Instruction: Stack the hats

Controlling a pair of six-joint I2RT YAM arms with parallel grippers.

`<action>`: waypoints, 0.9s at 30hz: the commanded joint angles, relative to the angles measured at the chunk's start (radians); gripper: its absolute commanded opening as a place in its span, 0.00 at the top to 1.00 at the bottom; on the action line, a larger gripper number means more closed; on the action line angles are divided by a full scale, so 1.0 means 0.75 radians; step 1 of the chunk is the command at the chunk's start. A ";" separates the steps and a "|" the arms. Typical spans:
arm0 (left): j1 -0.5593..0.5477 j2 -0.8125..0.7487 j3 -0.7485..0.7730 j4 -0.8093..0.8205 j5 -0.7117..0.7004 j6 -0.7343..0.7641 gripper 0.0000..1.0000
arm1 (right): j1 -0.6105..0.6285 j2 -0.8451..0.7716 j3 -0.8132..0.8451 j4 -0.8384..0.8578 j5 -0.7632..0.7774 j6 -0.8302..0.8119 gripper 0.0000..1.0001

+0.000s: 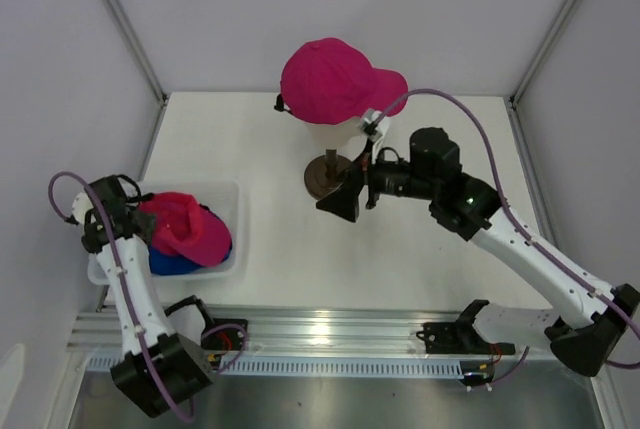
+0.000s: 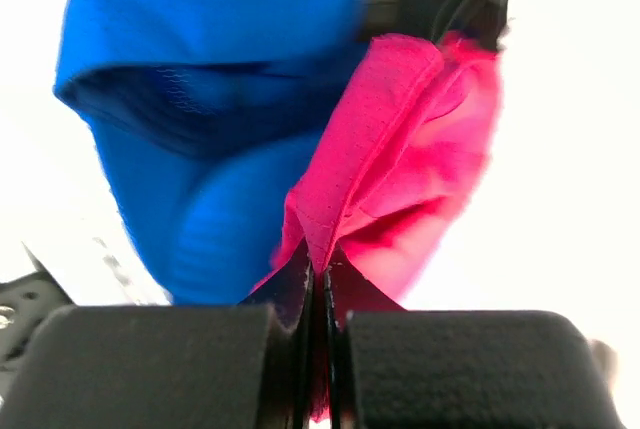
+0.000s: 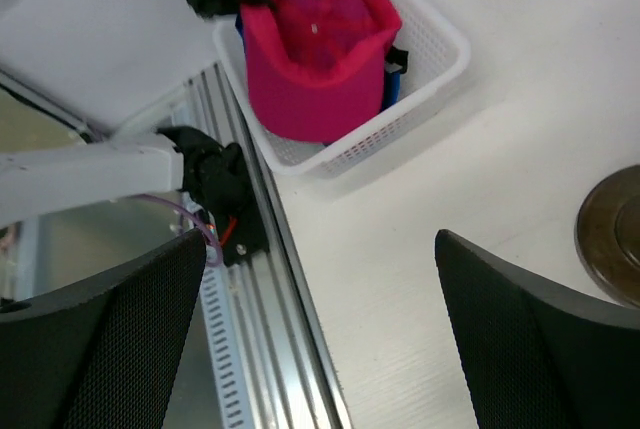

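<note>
One magenta-pink hat (image 1: 335, 79) sits high on a stand at the back of the table. A second pink hat (image 1: 185, 227) lies on top of a royal blue hat (image 1: 168, 265) in the white mesh basket (image 1: 228, 254) at the left. My left gripper (image 1: 146, 216) reaches into the basket. In the left wrist view it (image 2: 320, 294) is shut on a fold of the pink hat (image 2: 400, 149), with the blue hat (image 2: 200, 149) just behind. My right gripper (image 1: 350, 189) hovers open beside the stand base. Its wrist view shows wide fingers (image 3: 100, 339) with nothing between them.
The round brown stand base (image 1: 326, 177) stands at table centre, next to my right gripper, and shows at the edge of the right wrist view (image 3: 615, 239). The basket (image 3: 440, 49) sits close to the aluminium front rail (image 3: 290, 279). White walls enclose the table.
</note>
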 commanded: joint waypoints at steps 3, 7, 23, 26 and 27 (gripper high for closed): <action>0.007 -0.255 0.371 -0.252 0.185 -0.185 0.99 | 0.230 0.103 -0.054 0.222 0.314 -0.391 0.00; 0.003 -0.205 0.536 -0.538 0.152 -0.446 0.99 | 0.369 0.171 -0.091 0.435 0.472 -0.632 0.00; -0.011 -0.106 0.661 -0.715 0.534 -0.606 0.99 | 0.909 0.617 -0.289 1.458 1.043 -1.189 0.00; -0.011 -0.094 0.677 -0.752 0.516 -0.627 0.99 | 0.999 0.684 -0.316 1.595 1.071 -1.203 0.00; -0.013 -0.088 0.685 -0.774 0.500 -0.633 0.99 | 1.024 0.727 -0.320 1.626 1.085 -1.264 0.01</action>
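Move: The left hand already grips the pink hat's edge; the hat's middle is about 7 cm right, 3 ahead and 5 below. The hat on the head, where more are stacked, is some 42 cm right, 25 ahead and 20 above; the blue hat is 6 cm right, 4 back, 11 down. From the right hand, the pink hat lies about 33 cm left, 2 ahead and 25 lower; the hat on the head is 24 ahead, 1 right, level. Still pinching the pink hat's edge, the left hand hoists the hat quickly about 15 cm, then carries it right some 9 cm, swinging its fingers forward and rightward. The open right hand comes about 19 cm left and 11 down towards the hat's brim, drawing back late and rolling nearly 60 degrees, stopping short of contact. ##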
